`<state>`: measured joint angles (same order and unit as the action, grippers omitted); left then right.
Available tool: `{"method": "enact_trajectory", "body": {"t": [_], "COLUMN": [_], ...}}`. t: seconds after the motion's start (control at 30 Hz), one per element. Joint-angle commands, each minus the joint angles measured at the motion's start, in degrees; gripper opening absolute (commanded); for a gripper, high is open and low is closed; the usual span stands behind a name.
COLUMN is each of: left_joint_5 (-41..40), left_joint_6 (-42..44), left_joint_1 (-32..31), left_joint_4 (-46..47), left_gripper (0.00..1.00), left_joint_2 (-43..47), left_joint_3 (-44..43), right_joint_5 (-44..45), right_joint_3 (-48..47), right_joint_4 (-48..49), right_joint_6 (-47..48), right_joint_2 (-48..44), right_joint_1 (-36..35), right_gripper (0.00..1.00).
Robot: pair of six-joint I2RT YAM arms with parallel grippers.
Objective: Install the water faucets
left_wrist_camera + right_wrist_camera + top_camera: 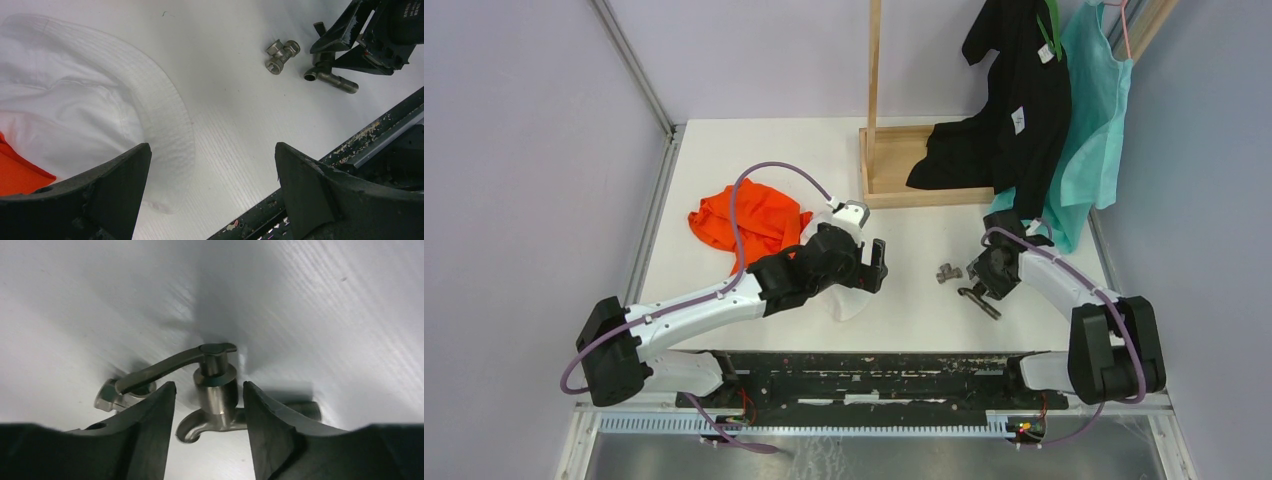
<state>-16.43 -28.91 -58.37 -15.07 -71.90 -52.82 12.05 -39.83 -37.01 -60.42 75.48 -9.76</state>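
Note:
A grey metal water faucet (pixel 216 396) with a long lever handle (pixel 165 368) and a bent spout rests on the white table. My right gripper (pixel 209 385) straddles its body, jaws open, with a clear gap on the left side. A smaller valve fitting (pixel 106 398) lies just to its left. From above, the faucet (pixel 980 301) and the fitting (pixel 946 272) lie below and left of the right gripper (pixel 984 275). My left gripper (pixel 212 147) hovers wide open and holds nothing. It looks across at the fitting (pixel 281 54) and the faucet (pixel 332 80).
A white bucket hat (pixel 100 100) lies under the left gripper, with an orange cloth (pixel 749 220) beside it. A wooden stand (pixel 904 165) holding a black garment (pixel 1014 110) and a teal one (pixel 1089 130) rises at the back right. The black base rail (pixel 864 365) runs along the near edge.

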Motion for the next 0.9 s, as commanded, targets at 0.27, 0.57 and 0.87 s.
{"method": "enact_trajectory", "body": {"t": [0.27, 0.57, 0.87], "left_joint_5": [-0.4, 0.9, 2.3], "left_joint_6": [-0.7, 0.1, 0.4], "left_joint_1": [0.0, 0.0, -0.1], "left_joint_4": [0.4, 1.3, 0.3], "left_gripper": [0.99, 0.99, 0.99], "left_joint_2": [1.4, -0.7, -0.4], "left_joint_3": [0.4, -0.8, -0.6], "right_joint_5": [-5.6, -5.4, -15.5], "right_joint_3": [-3.0, 2.0, 4.6], "right_joint_4": [1.2, -3.8, 2.2], "right_joint_6": [7.0, 15.7, 22.9], "right_joint_2": [-4.7, -14.6, -7.9], "right_joint_1": [0.1, 0.1, 0.2], "right_gripper": [0.66, 0.74, 0.87]}}
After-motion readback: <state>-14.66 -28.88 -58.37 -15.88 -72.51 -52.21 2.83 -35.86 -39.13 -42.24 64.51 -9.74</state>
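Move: The faucet lies between the right fingertips, its middle about 1 cm back and 1 cm below the hand point, level with it left to right. The tee fitting is some 7 cm left, 4 cm ahead and about 2 cm lower; the table's front edge runs about 13 cm back and 3 cm lower. From the left hand, the faucet lies roughly 23 cm right, 7 cm back and 15 cm below. Right fingers open wider off the faucet; hand lifts about 5 cm, then sinks backwards, turning 20 degrees counter-clockwise. ##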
